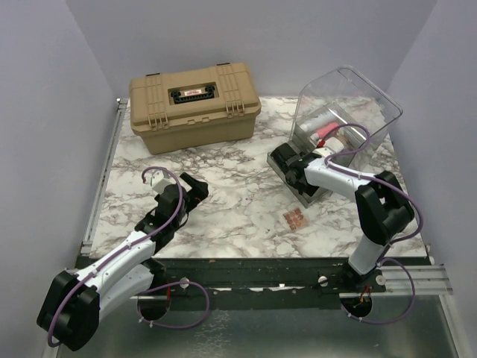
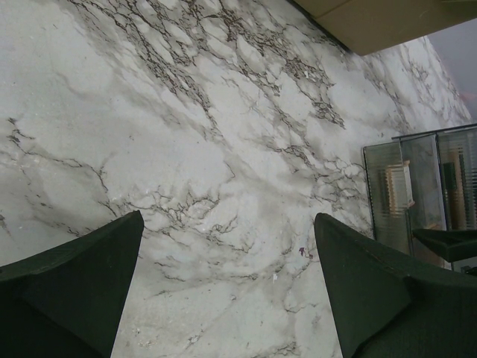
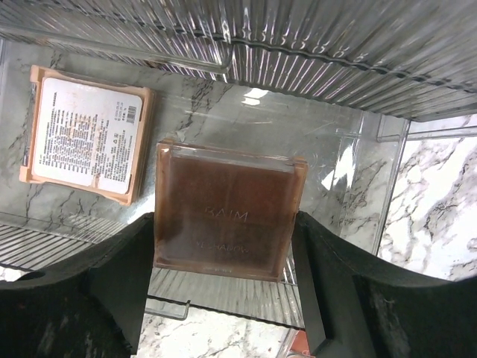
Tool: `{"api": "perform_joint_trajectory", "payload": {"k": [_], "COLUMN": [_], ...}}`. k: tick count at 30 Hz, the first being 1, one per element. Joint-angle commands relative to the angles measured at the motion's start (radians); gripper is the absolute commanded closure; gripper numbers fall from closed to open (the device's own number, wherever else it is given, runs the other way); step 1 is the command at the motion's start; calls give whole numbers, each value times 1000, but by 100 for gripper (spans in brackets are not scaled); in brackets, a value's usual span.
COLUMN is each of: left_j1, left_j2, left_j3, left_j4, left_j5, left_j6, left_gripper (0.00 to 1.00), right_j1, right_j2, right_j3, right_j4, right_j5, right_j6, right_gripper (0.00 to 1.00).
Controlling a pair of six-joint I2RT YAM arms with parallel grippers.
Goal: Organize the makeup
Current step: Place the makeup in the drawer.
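Note:
My right gripper (image 3: 223, 221) is opening around a square brown eyeshadow palette (image 3: 227, 201), its fingers on the palette's two side edges, over the bin's pulled-out clear drawer (image 3: 328, 149). A second palette (image 3: 86, 134) lies label side up in that drawer, to the left. In the top view the right gripper (image 1: 288, 161) is at the front of the bin, and a small pink-brown palette (image 1: 296, 219) lies on the table in front of it. A pink tube (image 1: 326, 130) shows inside the bin. My left gripper (image 2: 227, 224) is open and empty above bare marble (image 1: 195, 191).
The clear plastic bin (image 1: 346, 104) stands at the back right and also shows in the left wrist view (image 2: 417, 186). The large tan hard case (image 1: 194, 104) stands closed at the back left. The marble table (image 1: 238, 201) ends at a dark front rail.

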Motion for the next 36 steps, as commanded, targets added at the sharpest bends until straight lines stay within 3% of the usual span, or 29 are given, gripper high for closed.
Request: {"api": "perform_joint_trajectory", "payload": {"k": [1,3,5,7,14,18,24,30,36], "left_j1": [8,8,8,8,8,8,8,8,9], "left_j2": [-9,-6,-6,-7,-7,1,15,20,25], "left_j3": [0,0,1,1,1,8,9,11,11], "left_j4": [1,1,1,2,2,1,8,14,14], "left_j5": [-5,-5,-5,-4,-5,-1,2,6,5], "left_j6": [-1,-2,-2,0,-1,-1,-1,2,2], "left_gripper": [1,1,1,1,1,1,1,1,1], "right_j1": [-18,-19,-18,-19,-19,-19,-16,-11,-11], "right_j2": [20,17,18,18,-54,-133,-221,-301,-436], "right_j3": [15,17,29,38,6,-45,-126,-198,-319], "right_j4": [-19,-18,-24,-30,60,186,342,419,577], "right_j5": [3,-6,-12,-13,-58,-129,-298,-396,-638], "right_j6": [16,2,-17,-40,-197,-380,-610,-723,-906], "right_gripper": [29,26,14,9,9,9,10,10,9]}}
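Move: The right fingers still grip the brown makeup palette inside the clear drawer, its middle about 1 cm ahead, 1 cm right and 2 cm below the hand point. The white-labelled palette lies some 5 cm ahead and 4 cm left of the hand, and the eyeshadow palette on the table about 12 cm back and 4 cm left. From the idle left hand, the brown palette is roughly 31 cm right, 3 cm ahead and 8 cm lower. The right hand opens, releasing the brown palette, then goes left about 5 cm and up 4, turning counter-clockwise. ##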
